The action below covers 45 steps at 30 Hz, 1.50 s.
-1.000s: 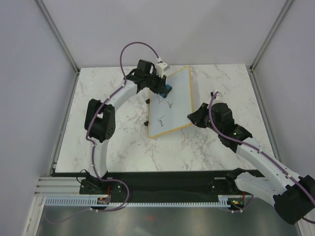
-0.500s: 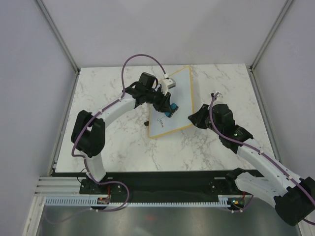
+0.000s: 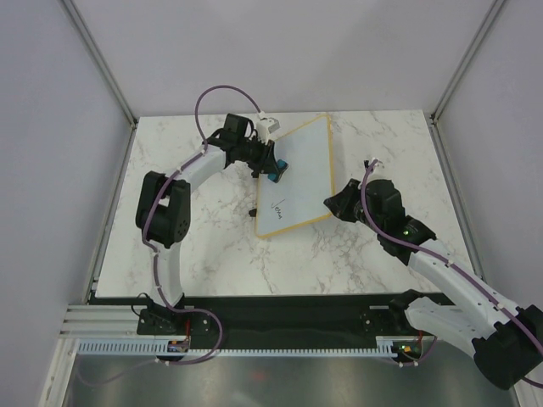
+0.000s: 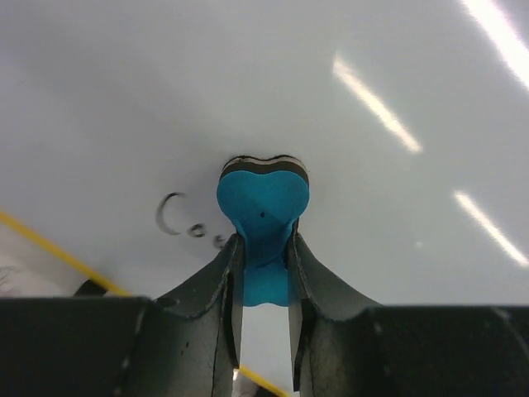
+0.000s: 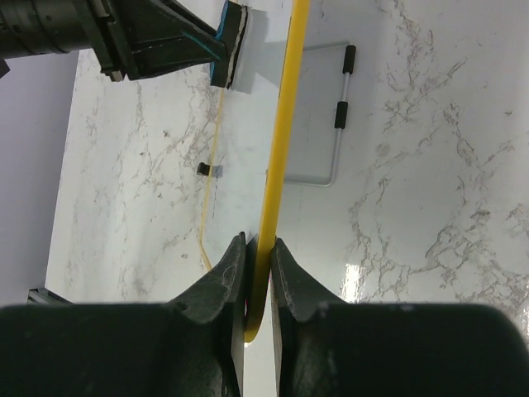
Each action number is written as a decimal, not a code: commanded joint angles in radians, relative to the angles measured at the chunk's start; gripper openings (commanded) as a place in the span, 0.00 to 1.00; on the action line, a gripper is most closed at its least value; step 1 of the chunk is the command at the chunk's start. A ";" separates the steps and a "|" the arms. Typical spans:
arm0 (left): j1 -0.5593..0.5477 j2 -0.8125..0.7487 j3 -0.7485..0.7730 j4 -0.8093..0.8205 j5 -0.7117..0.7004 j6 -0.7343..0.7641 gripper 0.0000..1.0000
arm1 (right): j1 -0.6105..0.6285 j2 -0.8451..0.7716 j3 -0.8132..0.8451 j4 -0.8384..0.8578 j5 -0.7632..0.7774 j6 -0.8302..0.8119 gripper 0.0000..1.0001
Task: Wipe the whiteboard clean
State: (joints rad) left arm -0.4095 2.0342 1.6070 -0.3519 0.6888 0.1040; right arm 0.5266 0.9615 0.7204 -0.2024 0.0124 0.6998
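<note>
The whiteboard (image 3: 304,161), white with a thin yellow frame, stands tilted over the middle of the marble table. My right gripper (image 3: 332,204) is shut on its lower right frame edge; in the right wrist view the yellow frame (image 5: 283,107) runs up from between the right gripper's (image 5: 258,244) jaws. My left gripper (image 3: 270,163) is shut on a blue eraser (image 3: 274,168) pressed against the board's upper left part. In the left wrist view the eraser (image 4: 263,203) sits between the left gripper's (image 4: 264,244) jaws, flat on the whiteboard (image 4: 372,83). Dark handwriting (image 4: 178,217) lies just left of it. Handwriting (image 3: 277,206) also shows near the lower end.
Two small black clips (image 3: 254,174) stick out from the board's left edge. A thin wire leg with black sleeves (image 5: 341,112) shows behind the board. The marble table (image 3: 187,170) is bounded by grey walls on three sides.
The left arm swept the eraser down over the board's middle, then back up to its upper left. The upper handwriting is gone. The right arm has not moved.
</note>
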 commanded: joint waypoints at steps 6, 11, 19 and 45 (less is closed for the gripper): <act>0.034 0.107 0.033 -0.012 -0.250 0.062 0.02 | 0.015 -0.009 0.016 0.031 -0.042 -0.056 0.00; 0.023 0.054 -0.008 -0.002 -0.195 0.063 0.02 | 0.016 -0.013 0.016 0.026 -0.037 -0.056 0.00; -0.096 -0.133 -0.283 0.001 -0.140 0.063 0.02 | 0.016 -0.015 0.022 0.024 -0.037 -0.056 0.00; -0.282 -0.429 -0.605 0.097 0.002 -0.004 0.02 | 0.015 -0.009 0.031 0.018 -0.026 -0.057 0.00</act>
State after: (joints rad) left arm -0.6056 1.6085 1.0462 -0.1619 0.5194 0.1383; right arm 0.5255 0.9443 0.7204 -0.2413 0.0280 0.6804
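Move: The left gripper already holds the blue eraser against the tilted whiteboard. From that hand "Jenn" lies about 11 cm back, 1 cm to the left and 5 cm lower; leftover pen marks are some 4 cm to the left, 1 cm ahead and 5 cm lower. The board corner pinched by the right gripper is roughly 11 cm back, 16 cm to the right and 6 cm higher. From the right hand "Jenn" is level, some 15 cm left and 11 cm lower. Keep the eraser's face on the board and bring the left gripper forward, left and down the slope, about 4 cm each way, over the leftover marks. Then sweep it back some 17 cm over "Jenn" towards the near edge, easing right and slightly up towards the end. Keep both grips, the right one bracing the board's corner. ##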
